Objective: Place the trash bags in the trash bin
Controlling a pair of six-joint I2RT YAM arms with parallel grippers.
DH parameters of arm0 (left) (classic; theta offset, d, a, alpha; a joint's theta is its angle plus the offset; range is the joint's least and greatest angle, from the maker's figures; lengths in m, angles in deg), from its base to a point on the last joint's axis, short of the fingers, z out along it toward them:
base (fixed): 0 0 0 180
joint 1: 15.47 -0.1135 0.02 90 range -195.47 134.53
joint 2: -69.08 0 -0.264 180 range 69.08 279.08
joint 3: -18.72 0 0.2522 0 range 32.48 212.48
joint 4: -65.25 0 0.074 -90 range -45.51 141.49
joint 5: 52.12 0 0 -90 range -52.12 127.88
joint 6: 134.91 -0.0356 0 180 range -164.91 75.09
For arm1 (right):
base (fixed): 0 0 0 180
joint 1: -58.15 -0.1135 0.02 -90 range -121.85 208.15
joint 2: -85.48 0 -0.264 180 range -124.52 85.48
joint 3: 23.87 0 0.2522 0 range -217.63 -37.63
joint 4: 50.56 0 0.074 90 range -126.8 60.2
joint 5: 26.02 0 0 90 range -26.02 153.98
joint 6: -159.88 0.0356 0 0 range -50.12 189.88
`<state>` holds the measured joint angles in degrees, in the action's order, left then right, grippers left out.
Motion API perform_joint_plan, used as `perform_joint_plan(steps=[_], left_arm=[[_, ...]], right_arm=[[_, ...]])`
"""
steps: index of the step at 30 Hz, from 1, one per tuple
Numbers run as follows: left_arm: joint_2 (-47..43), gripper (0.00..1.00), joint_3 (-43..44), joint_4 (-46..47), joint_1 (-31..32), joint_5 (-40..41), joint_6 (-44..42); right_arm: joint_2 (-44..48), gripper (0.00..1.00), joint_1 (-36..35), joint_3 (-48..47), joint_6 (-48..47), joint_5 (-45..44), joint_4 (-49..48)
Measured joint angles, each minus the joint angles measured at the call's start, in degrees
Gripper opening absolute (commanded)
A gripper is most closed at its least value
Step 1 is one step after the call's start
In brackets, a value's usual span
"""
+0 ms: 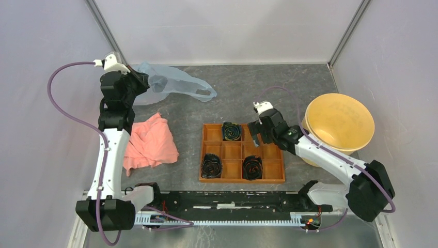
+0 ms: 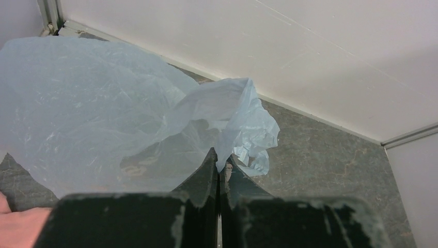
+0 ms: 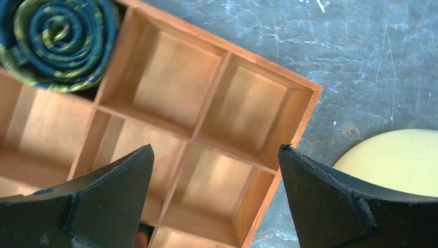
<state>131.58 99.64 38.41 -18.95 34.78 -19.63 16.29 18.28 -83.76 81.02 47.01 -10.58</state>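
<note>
The trash bag [image 1: 178, 82], a thin pale blue film, hangs from my raised left gripper over the back left of the table. My left gripper [image 1: 140, 80] is at the bag's left end. In the left wrist view a fold of the bag [image 2: 77, 113] runs down between the tips of my left gripper [image 2: 221, 159], which is shut on it. The trash bin [image 1: 361, 111], a round yellow-tan bucket, stands upright at the right. My right gripper [image 1: 256, 137] hovers open over the tray's right side, left of the bin. Between the jaws of my right gripper [image 3: 216, 150] only tray shows; the bin [image 3: 397, 160] is at its right.
An orange compartmented tray [image 1: 271, 168] sits mid-table holding three dark rolled items, one of them green-patterned [image 3: 57, 41]. A salmon-pink cloth [image 1: 152, 142] lies crumpled beside the left arm. Walls close in the back and both sides.
</note>
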Motion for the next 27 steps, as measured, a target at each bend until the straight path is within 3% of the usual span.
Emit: perform_joint_plan(steps=[5,11,27], left_arm=[[0.20,0.02,-0.17,-0.02,-0.02,-0.17,0.02],[0.52,0.02,-0.17,-0.04,-0.04,-0.31,0.02],[1.05,0.02,-0.22,0.13,-3.58,-3.65,1.53]], right_arm=[[-3.52,0.98,4.52,-0.02,3.76,1.51,-3.26],[-12.11,0.98,4.81,-2.40,7.39,1.16,-5.64],[-29.31,0.98,5.05,-7.80,18.86,-8.70,-17.88]])
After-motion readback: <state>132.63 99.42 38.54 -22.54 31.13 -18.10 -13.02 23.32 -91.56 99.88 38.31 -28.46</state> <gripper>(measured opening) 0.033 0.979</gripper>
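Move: The right hand, open and empty, is over the tray's right half. The tray's far rim, beside the two empty far-right cells, is about 10 cm ahead, 1 cm left and 8 cm below. The far rolled bag lies some 7 cm ahead and 11 cm left, the near right roll 6 cm back and 4 cm left, both 9 cm below; the yellow bin's middle is roughly 22 cm right and 4 cm ahead. From the left hand that rim lies some 39 cm right, 2 cm back and 32 cm lower. Forward and down, about 9 cm out and nearly 8 cm lower, the right hand travels from above the tray to its far rim, sinking mostly before the longest part of the forward reach. It swings about 25 degrees clockwise with fingers wide open, and comes down onto the empty far-right part, bearing on the tray. The left hand keeps the blue bag pinched up high, easing about 1 cm left. ##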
